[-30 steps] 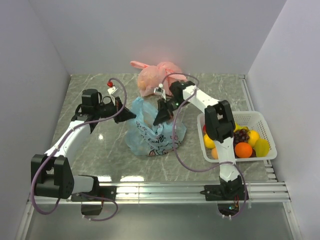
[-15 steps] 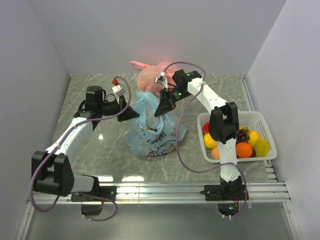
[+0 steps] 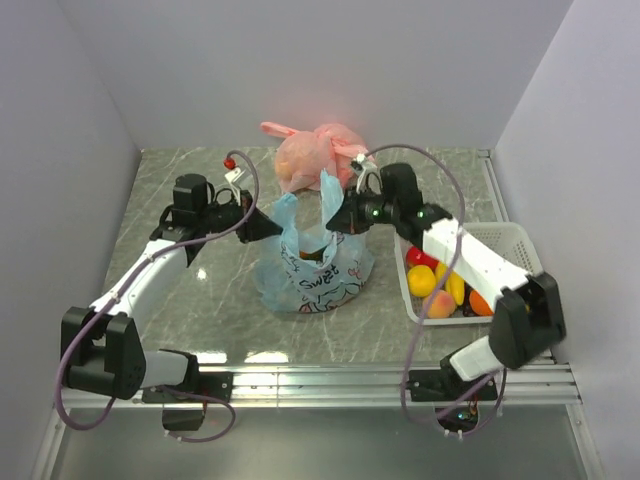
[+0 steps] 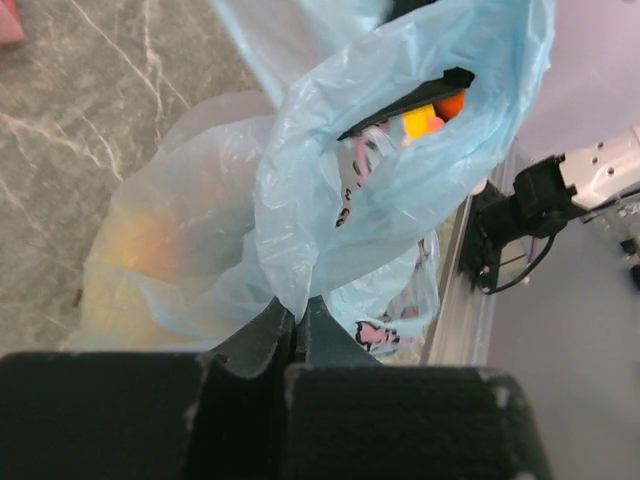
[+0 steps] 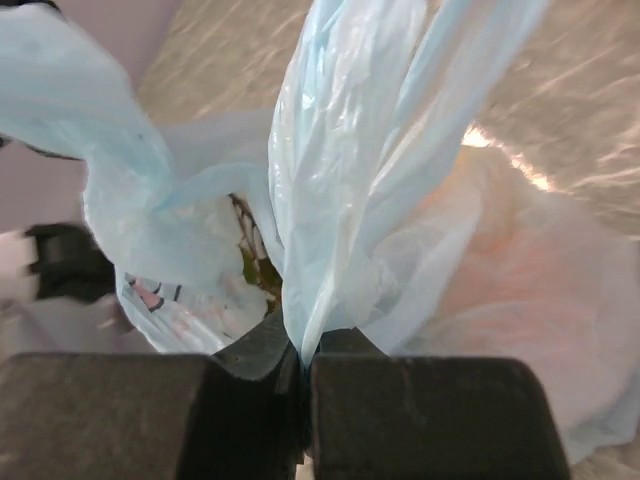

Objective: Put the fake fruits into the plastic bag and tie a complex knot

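Note:
The light-blue plastic bag (image 3: 308, 268) with pink and dark print stands on the marble floor between my arms. My left gripper (image 3: 276, 228) is shut on its left handle, and my right gripper (image 3: 336, 221) is shut on the right handle, both handles pulled up and apart. In the left wrist view the jaws (image 4: 297, 312) pinch the bag's film (image 4: 390, 170); yellow and orange fake fruits (image 4: 432, 114) show through a gap. In the right wrist view the jaws (image 5: 303, 350) clamp the twisted handle (image 5: 340, 150), with a greenish-brown fruit (image 5: 255, 265) in the bag's mouth.
A pink-orange knotted bag (image 3: 312, 152) lies right behind the blue bag, also in the left wrist view. A white basket (image 3: 522, 238) at the right holds several loose fruits (image 3: 427, 280) under my right forearm. Walls close the left, back and right.
My right arm has swung its elbow from the back down over the basket, its gripper shifting a little right with the handle. The bag's mouth is drawn wider. The left gripper barely moved.

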{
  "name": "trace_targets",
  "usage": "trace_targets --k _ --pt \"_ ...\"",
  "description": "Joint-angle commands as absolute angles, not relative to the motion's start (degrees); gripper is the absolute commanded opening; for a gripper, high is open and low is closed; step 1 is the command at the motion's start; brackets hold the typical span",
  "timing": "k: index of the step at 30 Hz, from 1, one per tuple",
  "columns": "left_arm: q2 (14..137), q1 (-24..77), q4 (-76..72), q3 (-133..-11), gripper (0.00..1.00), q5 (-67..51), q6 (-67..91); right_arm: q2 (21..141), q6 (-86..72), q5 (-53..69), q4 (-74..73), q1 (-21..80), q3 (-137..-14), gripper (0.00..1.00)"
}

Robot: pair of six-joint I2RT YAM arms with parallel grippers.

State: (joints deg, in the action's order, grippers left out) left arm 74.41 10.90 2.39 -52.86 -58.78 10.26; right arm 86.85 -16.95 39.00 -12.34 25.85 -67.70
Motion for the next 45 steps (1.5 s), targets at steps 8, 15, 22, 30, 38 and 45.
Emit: trace_targets --k 8,15,22,30,38,45 --pt "71.72 16.0 -6.86 -48.34 0.01 -50.71 20.65 75.94 -15.82 -3.08 2.12 42.54 -56.95 0.0" --pt "70.49 16.0 -5.01 -48.87 0.01 -53.96 17.14 73.39 -9.07 28.52 0.44 30.01 -55.55 0.85" --pt "70.84 16.08 -3.52 -49.57 0.01 -56.34 14.59 81.2 19.9 65.62 -26.41 15.14 -68.71 0.97" --pt "72.6 16.17 -3.43 -51.15 0.0 -58.01 14.33 103.26 71.11 79.1 -82.62 13.27 -95.79 0.98" --pt "73.39 16.26 -3.43 -52.29 0.01 -59.24 14.24 110.81 74.62 81.65 -82.61 13.54 -99.49 0.99" --pt "74.62 17.05 -2.55 -53.7 0.0 -59.33 13.8 115.4 74.0 83.41 -82.53 16.61 -103.54 1.0"
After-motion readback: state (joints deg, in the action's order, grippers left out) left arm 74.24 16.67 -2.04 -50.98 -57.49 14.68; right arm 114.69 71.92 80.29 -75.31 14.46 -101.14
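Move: Both hands pinch handle ends of the blue plastic bag. Its open mouth lies about 4 cm left of the right hand, 5 cm back and 6 cm below. From the left hand the mouth is roughly 6 cm right, 5 cm back and 7 cm below. From the right hand, the pink bag stands some 18 cm ahead, 2 cm left and 15 cm lower, and the fruit basket about 32 cm right, 6 cm back and 18 cm lower. The right fingers let go of the bag's handle, opening wide after a short carry of about 3.5 cm back and left towards the left hand. The right hand then withdraws some 8 cm to the right, swings roughly 40 degrees counter-clockwise and, still open, eases 3 cm left towards the bag again. The left hand keeps its pinch and draws its handle about 3 cm right and 2 cm back. ##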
